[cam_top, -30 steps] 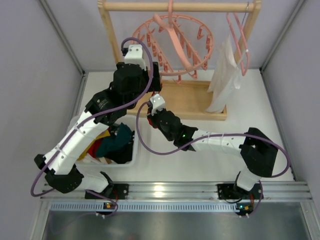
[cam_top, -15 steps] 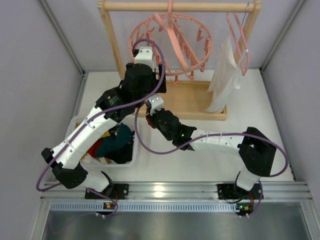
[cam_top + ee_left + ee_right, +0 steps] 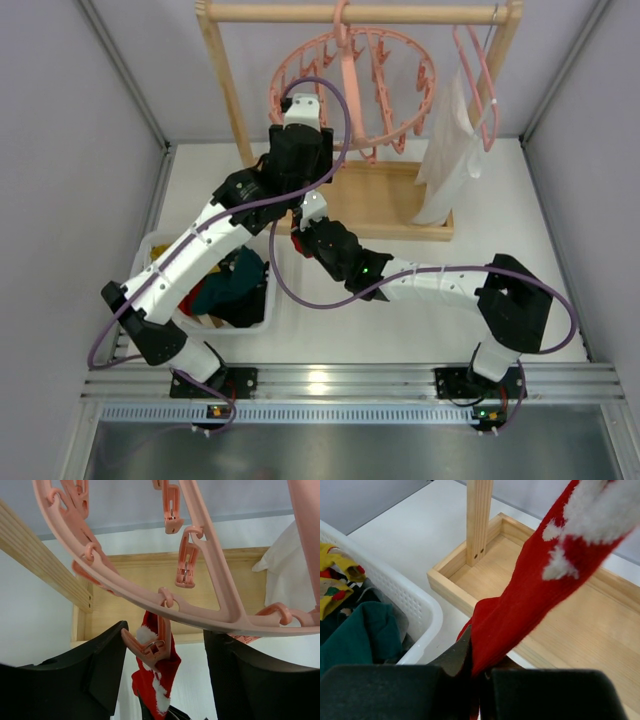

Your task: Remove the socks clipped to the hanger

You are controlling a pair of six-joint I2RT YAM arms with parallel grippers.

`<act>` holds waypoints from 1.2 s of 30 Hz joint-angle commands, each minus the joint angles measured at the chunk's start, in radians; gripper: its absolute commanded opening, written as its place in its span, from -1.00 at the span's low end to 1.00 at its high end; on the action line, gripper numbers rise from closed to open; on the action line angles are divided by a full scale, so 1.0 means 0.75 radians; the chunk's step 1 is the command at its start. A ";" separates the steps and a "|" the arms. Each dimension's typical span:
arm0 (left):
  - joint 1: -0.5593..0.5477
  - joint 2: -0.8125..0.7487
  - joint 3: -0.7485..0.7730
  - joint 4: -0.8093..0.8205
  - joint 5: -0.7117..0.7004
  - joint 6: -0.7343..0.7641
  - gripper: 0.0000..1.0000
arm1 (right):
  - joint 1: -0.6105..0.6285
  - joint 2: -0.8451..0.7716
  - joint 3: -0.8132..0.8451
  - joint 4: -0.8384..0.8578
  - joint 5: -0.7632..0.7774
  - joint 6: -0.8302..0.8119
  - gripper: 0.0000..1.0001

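The round pink hanger [image 3: 400,125] hangs from the wooden rail; its ring [image 3: 150,597] crosses the left wrist view. One pink clip [image 3: 152,649] under the ring grips a red sock [image 3: 152,680] with white trim. My left gripper [image 3: 165,631] is open and straddles that clip, and its left finger [image 3: 100,670] touches the clip's lever. Below, my right gripper [image 3: 479,667] is shut on the lower end of the red sock [image 3: 530,600], which is stretched upward. In the top view the right gripper [image 3: 305,222] sits just under the left wrist.
A white basket [image 3: 160,250] at the left holds green, yellow and red socks [image 3: 355,630]. The wooden rack's tray base [image 3: 390,205] and post [image 3: 479,515] stand close by. A slim pink hanger with white cloth [image 3: 450,150] hangs at the right.
My left arm has moved slightly right and down to the ring's near rim, and its jaws have narrowed around the clip. The ring has tilted. The right gripper stays put on the sock.
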 commanded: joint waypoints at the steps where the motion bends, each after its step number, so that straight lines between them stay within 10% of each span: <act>1: 0.017 -0.007 0.077 0.028 -0.040 0.010 0.29 | 0.012 -0.016 0.040 0.001 -0.027 0.013 -1.00; 17: 0.039 0.036 0.085 0.030 -0.077 0.004 0.30 | 0.028 -0.020 0.032 0.009 -0.037 0.005 -1.00; 36: 0.039 0.067 0.114 0.030 -0.110 0.010 -0.51 | 0.044 -0.071 -0.068 0.048 -0.037 0.023 -1.00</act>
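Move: The red sock's clip hangs just off the left fingertips, about 2 cm ahead, 1 cm to their left and 1 cm lower. On the ring, an empty front clip is some 7 cm to the left hand's right and 2 cm ahead; an empty inner clip is about 8 cm ahead, 1 cm right and 2 cm higher. For the right hand, already holding the sock's lower end, the clip is roughly 7 cm ahead, 2 cm right and 14 cm above. The red sock's clip is taken between the left fingers: that hand eases about 1.5 cm forward and 1 cm left, rising a centimetre and sinking back on the way, yawing some 5 degrees counter-clockwise, then closes from wide to about a third open, pinching the clip's two levers. The right hand keeps its grip on the sock below, drawing back by less than a centimetre late on. ##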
